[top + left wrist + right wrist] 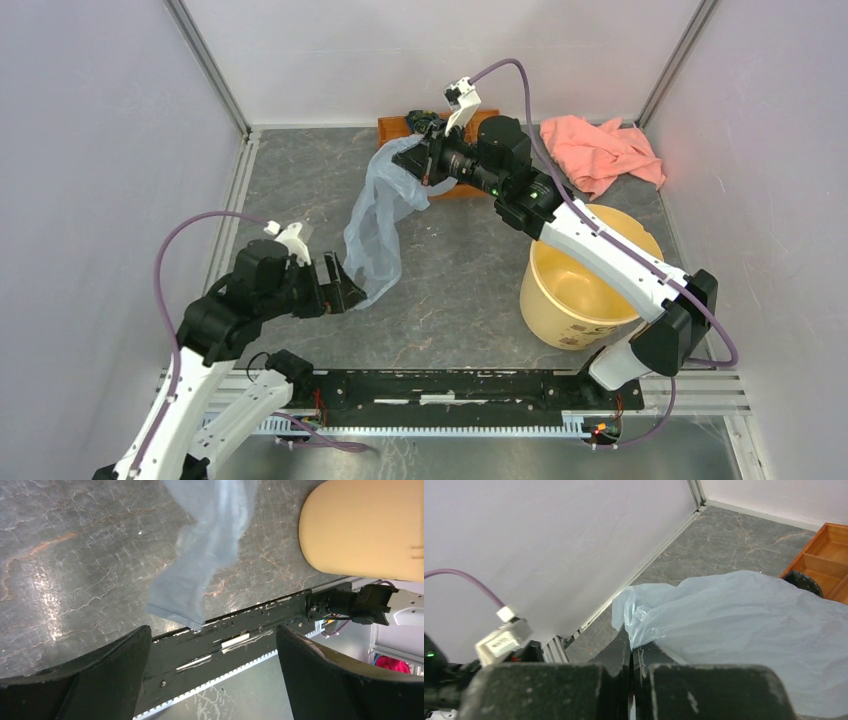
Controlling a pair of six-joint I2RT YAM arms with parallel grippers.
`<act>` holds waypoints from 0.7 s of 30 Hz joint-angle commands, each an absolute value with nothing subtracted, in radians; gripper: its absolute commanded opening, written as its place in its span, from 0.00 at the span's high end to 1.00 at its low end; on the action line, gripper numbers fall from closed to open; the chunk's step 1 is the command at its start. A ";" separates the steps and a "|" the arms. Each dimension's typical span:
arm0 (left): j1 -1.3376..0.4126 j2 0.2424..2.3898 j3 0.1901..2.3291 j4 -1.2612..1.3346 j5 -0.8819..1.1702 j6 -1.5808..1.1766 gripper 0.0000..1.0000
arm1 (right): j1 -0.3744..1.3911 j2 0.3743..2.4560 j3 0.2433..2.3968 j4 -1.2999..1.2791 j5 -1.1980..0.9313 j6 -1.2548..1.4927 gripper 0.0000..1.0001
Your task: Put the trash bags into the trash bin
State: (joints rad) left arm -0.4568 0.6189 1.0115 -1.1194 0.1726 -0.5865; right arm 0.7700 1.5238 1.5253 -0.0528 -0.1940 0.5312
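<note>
The pale blue trash bag (375,225) hangs in the air, pinched at its upper edge by my right gripper (420,168), which is shut on it near the back of the table. In the right wrist view the fingers (624,652) meet on a fold of the bag (744,625). The bag's lower end dangles just beyond my left gripper (345,285), which is open and holds nothing. The left wrist view shows the bag (205,565) hanging free ahead of the gripper (212,630), not between the spread fingers. The pale yellow trash bin (590,280) stands upright at the right, and its side (370,525) shows.
An orange-brown wooden tray (395,127) sits at the back behind the right gripper, with its compartments (824,555) showing. A salmon-pink cloth (600,150) lies at the back right. The black base rail (460,385) runs along the near edge. White walls close the sides.
</note>
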 commanded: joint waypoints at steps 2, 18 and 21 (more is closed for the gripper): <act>-0.454 0.680 0.950 -0.997 0.122 -0.669 0.01 | 0.765 1.503 1.528 0.022 -0.241 0.553 1.00; -0.454 0.680 0.864 -0.829 0.136 -0.712 0.77 | 0.762 1.472 1.514 0.009 -0.235 0.524 1.00; -0.454 0.639 1.006 -0.919 0.020 -0.667 0.91 | 0.761 1.462 1.499 -0.046 -0.231 0.461 0.95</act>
State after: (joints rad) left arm -0.4557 0.6960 0.8303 -0.8650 0.1406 -0.7162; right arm 0.7681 1.5139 1.5047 -0.0120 -0.2409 0.5396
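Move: The loose lower end of the pale blue trash bag hangs close by the open left hand, roughly 4 cm ahead, 4 cm to the right and 6 cm below. The bag's gripped upper end is about 19 cm ahead, 14 cm right and 16 cm higher; the yellow bin stands some 45 cm right, 3 cm farther out and 10 cm lower. From the right hand, that loose end is about 16 cm back, 10 cm left and 22 cm below. The left fingers shut on the bag's hanging end and pinch it, after the open hand has dipped forward and down towards it, about 4 cm each way, bearing slightly right late on with the wrist nearly unturned. The right hand stays almost in place and keeps its closed grip on the upper end. ##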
